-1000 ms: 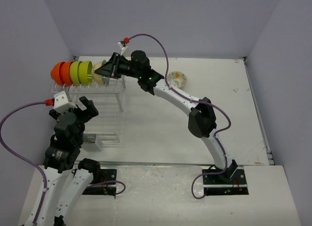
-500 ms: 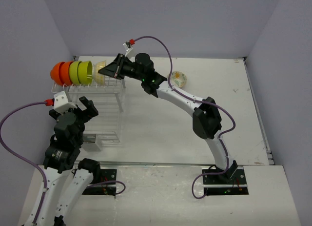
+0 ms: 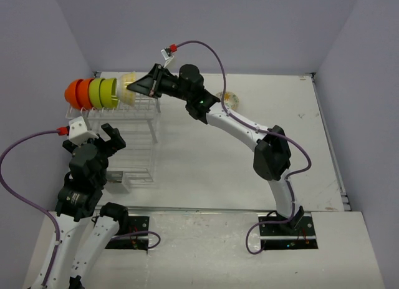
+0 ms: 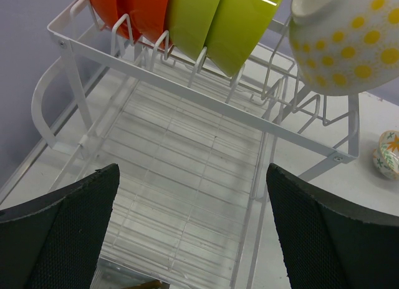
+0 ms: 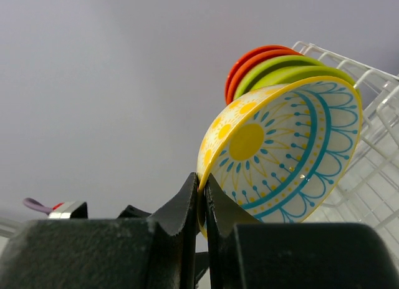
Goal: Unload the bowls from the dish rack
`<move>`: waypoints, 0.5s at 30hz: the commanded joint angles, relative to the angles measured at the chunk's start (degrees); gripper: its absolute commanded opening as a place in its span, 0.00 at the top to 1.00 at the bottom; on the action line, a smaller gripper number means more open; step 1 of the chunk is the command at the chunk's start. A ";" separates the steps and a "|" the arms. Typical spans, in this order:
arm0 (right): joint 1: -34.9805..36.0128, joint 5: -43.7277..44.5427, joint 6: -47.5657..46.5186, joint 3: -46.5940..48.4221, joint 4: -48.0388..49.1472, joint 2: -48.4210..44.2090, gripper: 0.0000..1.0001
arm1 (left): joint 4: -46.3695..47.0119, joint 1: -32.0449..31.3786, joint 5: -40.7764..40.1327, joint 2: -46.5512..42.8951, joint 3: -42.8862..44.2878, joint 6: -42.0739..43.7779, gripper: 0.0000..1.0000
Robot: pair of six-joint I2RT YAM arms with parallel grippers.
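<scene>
My right gripper (image 3: pixel 133 86) (image 5: pixel 204 190) is shut on the rim of the cream bowl (image 3: pixel 127 87) (image 5: pixel 288 156), which has blue pattern and a yellow centre inside. It holds this bowl tilted at the right end of the row, just above the dish rack (image 3: pixel 136 138) (image 4: pixel 187 170) (image 5: pixel 381 114). From the left wrist the same bowl (image 4: pixel 349 42) shows yellow dots outside. Orange bowls (image 3: pixel 76 93) (image 4: pixel 134 8) and lime-green bowls (image 3: pixel 105 92) (image 4: pixel 218 20) stand upright in the rack's far prongs. My left gripper (image 3: pixel 111 137) (image 4: pixel 193 239) hangs open over the rack's near half, holding nothing.
Another patterned bowl (image 3: pixel 229 100) (image 4: pixel 388 153) sits on the table right of the rack, partly behind my right arm. The rack's small cutlery holder (image 3: pixel 118 180) is at its near corner. Grey walls close in the table at the back and sides.
My right gripper has shut on the cream bowl's rim and raised it slightly from the prongs, while the right arm's elbow shifted right. The left arm has not moved.
</scene>
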 commanded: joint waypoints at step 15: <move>-12.61 7.75 -27.08 2.54 -22.66 -17.69 1.00 | 2.26 0.13 -0.04 0.04 -0.05 0.79 0.00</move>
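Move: My right hand already holds the yellow-patterned bowl by its rim, just above the rack. The floral bowl on the open table, on the side where I'm taking it, lies about 18 cm ahead, 31 cm right and 36 cm below. Still racked, the nearest lime bowl is some 10 cm left, 2 cm ahead and 9 cm below, with the orange bowls about 10 cm beyond it to the left. From my left hand the floral bowl is roughly 29 cm ahead, 44 cm right, 26 cm down. With the rim still pinched, I lift the yellow-patterned bowl with my right hand, then sweep it ever faster to the right, away from the lime bowls and out past the rack's right end, drifting forward late on. That makes some 11 cm right and 7 cm up, while the wrist swings about 10 degrees clockwise and tilts as well. ##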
